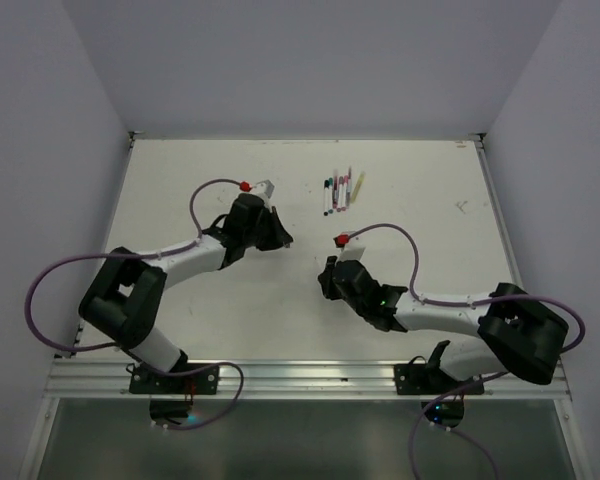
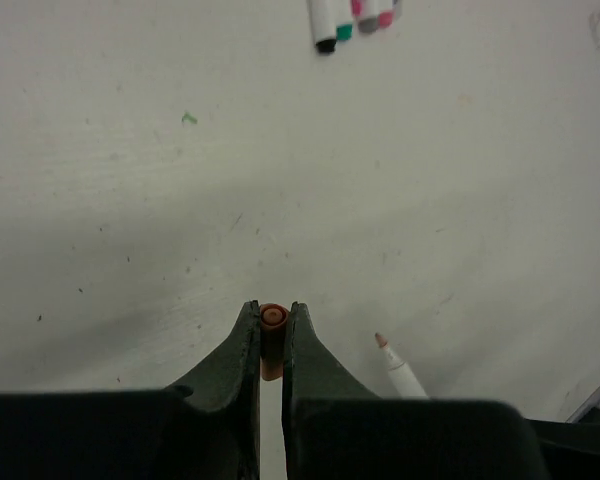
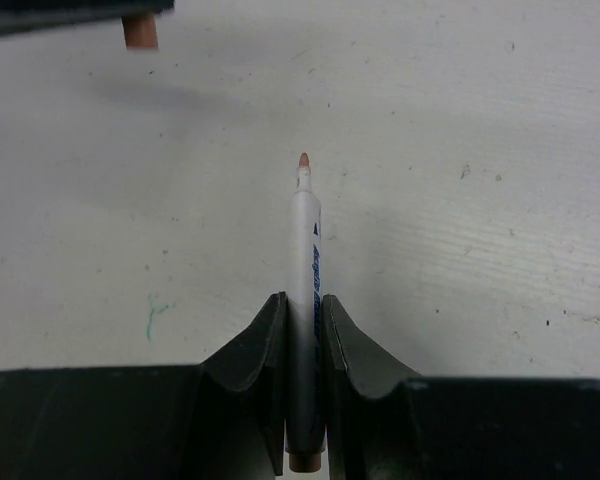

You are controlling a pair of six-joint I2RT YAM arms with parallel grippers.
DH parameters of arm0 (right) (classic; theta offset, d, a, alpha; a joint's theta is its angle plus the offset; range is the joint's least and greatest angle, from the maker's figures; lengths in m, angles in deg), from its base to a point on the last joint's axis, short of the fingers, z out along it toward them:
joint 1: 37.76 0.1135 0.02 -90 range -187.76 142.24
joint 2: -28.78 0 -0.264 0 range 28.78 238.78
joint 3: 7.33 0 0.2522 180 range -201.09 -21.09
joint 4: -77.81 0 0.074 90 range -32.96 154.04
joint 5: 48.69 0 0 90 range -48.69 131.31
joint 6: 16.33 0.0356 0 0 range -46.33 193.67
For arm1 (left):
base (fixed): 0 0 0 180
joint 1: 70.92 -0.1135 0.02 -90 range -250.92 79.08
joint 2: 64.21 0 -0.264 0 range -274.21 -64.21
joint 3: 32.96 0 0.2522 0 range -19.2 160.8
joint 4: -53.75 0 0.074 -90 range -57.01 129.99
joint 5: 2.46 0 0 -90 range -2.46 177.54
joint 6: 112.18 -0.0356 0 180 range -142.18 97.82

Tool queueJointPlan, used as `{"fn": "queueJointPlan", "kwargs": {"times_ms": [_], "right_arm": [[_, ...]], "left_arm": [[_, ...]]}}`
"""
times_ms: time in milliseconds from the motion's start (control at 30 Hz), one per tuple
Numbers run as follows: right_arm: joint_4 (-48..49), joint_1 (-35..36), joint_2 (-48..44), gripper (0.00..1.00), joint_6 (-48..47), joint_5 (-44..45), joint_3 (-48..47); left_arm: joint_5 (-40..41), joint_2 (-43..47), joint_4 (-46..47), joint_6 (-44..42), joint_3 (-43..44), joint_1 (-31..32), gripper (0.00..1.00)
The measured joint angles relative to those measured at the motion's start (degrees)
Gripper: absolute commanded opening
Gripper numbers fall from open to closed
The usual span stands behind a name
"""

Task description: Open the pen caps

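My left gripper [image 2: 271, 312] is shut on a small orange-brown pen cap [image 2: 271, 340], pulled off and held above the table. My right gripper [image 3: 302, 305] is shut on the white barrel of the uncapped pen [image 3: 305, 290], its orange-brown tip [image 3: 303, 160] bare and pointing away. That tip also shows in the left wrist view [image 2: 393, 362], and the cap shows at the top of the right wrist view [image 3: 139, 31]. In the top view the left gripper [image 1: 278, 238] and right gripper [image 1: 328, 278] are a short way apart. Several capped pens [image 1: 340, 189] lie in a row at the back.
The ends of the capped pens, with black, green and pink caps [image 2: 350, 17], show at the top of the left wrist view. The white table [image 1: 420, 200] has small marks and a green scribble [image 3: 154, 314]. Side walls border the table.
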Motion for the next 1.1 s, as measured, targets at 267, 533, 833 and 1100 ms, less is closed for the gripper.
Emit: {"fn": "queueJointPlan", "kwargs": {"times_ms": [267,533,833,1100], "right_arm": [[-0.1,0.0,9.3,0.02,4.0,4.1,-4.5],[3.1,0.0,16.7,0.35,6.6,3.0,-5.9],[5.5,0.0,17.1,0.45,7.5,1.2,-5.9],[-0.9,0.0,8.0,0.6,6.0,3.8,-5.4]], "left_arm": [[-1.2,-9.7,-2.7,-0.1,-2.2,4.4,0.0],[-0.9,-10.6,-0.6,1.3,-2.2,8.3,0.09],[0.5,-10.8,-0.2,3.8,-2.3,8.5,0.29],[1.6,-10.4,0.1,5.3,-2.3,8.6,0.45]]}}
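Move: The left hand holds the cap; its laying spot on the table is about 6 cm back, 4 cm right and 9 cm below. The uncapped pen is some 8 cm back, 8 cm right and 3 cm lower, held by the right hand, whose own table spot is about 2 cm ahead, 2 cm left and 6 cm down. From the right hand the cap is roughly 8 cm ahead, 9 cm left and 3 cm higher. Left lowers cap 9 cm and back, right lowers pen 5 cm onto table; both open, right rises. ##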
